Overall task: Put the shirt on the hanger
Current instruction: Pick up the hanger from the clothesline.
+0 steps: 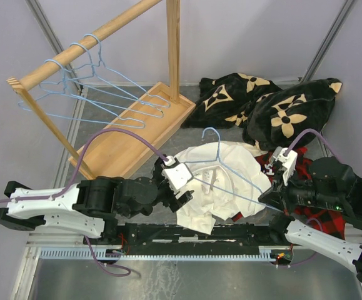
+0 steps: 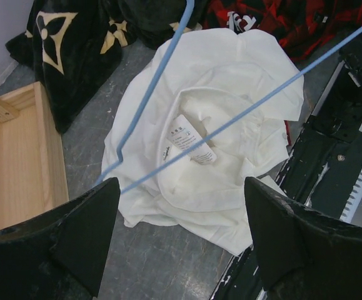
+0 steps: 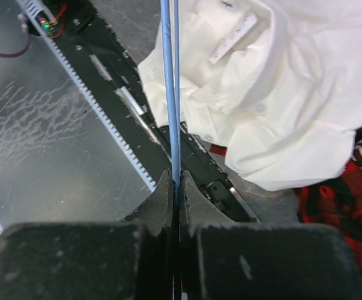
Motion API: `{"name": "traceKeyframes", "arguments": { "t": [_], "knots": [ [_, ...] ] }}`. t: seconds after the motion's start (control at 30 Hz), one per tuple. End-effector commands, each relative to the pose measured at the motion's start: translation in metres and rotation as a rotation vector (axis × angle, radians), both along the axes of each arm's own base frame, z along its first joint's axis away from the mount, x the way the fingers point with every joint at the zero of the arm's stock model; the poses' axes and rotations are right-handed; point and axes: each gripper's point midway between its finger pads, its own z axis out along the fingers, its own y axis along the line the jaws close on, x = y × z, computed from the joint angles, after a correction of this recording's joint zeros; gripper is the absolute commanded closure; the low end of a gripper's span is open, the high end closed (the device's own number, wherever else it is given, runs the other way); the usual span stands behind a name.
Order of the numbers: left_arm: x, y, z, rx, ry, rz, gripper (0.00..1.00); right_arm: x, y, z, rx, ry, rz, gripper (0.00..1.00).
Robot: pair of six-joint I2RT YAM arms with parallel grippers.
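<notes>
The cream-white shirt (image 1: pixel 215 187) lies crumpled on the table between my two arms, its care label (image 2: pixel 192 140) facing up in the left wrist view. A light-blue wire hanger (image 1: pixel 219 147) is held tilted above the shirt, hook pointing away from me. My right gripper (image 1: pixel 269 197) is shut on the hanger's lower right corner, and the wire (image 3: pixel 170 94) runs straight out from between its fingertips (image 3: pixel 175 176). My left gripper (image 1: pixel 186 199) hovers open over the shirt's near-left edge (image 2: pixel 187 194), with nothing between its jaws (image 2: pixel 181 187). The hanger's wires (image 2: pixel 231 119) cross above the shirt there.
A wooden rack (image 1: pixel 87 44) with a tray base (image 1: pixel 130 140) stands at the back left, with more blue hangers (image 1: pixel 105 84) on its rod. A black flowered blanket (image 1: pixel 262 106) lies at the back right. A red-and-black plaid garment (image 1: pixel 321 219) is under my right arm. A black rail (image 1: pixel 199 234) runs along the near edge.
</notes>
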Motion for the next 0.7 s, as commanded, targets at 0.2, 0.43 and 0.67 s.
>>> {"name": "traceKeyframes", "arguments": {
  "t": [0.2, 0.43, 0.67],
  "knots": [
    [-0.007, -0.003, 0.02, 0.063, -0.038, -0.089, 0.16, -0.035, 0.029, 0.029, 0.195, 0.019, 0.241, 1.0],
    [0.0, 0.006, 0.016, 0.078, -0.034, -0.033, 0.2, -0.052, 0.027, 0.029, 0.214, 0.043, 0.319, 1.0],
    [0.001, 0.012, 0.022, 0.044, -0.025, -0.018, 0.4, -0.056, 0.022, 0.032, 0.211, 0.026, 0.331, 1.0]
  ]
}}
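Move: The hanger I already hold in my right hand reaches across to my left. Its free corner lies about 4 cm ahead and 3 cm left of my open left fingers, a touch below them, and about 9 cm ahead and 30 cm left of my right hand. The white shirt lies on the table some 28 cm below, about 10 cm ahead and 14 cm right of my left hand. I keep the pinch on the hanger and draw my right hand back about 5 cm, drifting some 2 cm left and 2 cm up. As it goes I turn it roughly 15 degrees counter-clockwise and lift its left side, so the free corner swings back across my left fingers. My left hand holds its place, rolls slightly, and only near the end starts to close, still well open. ##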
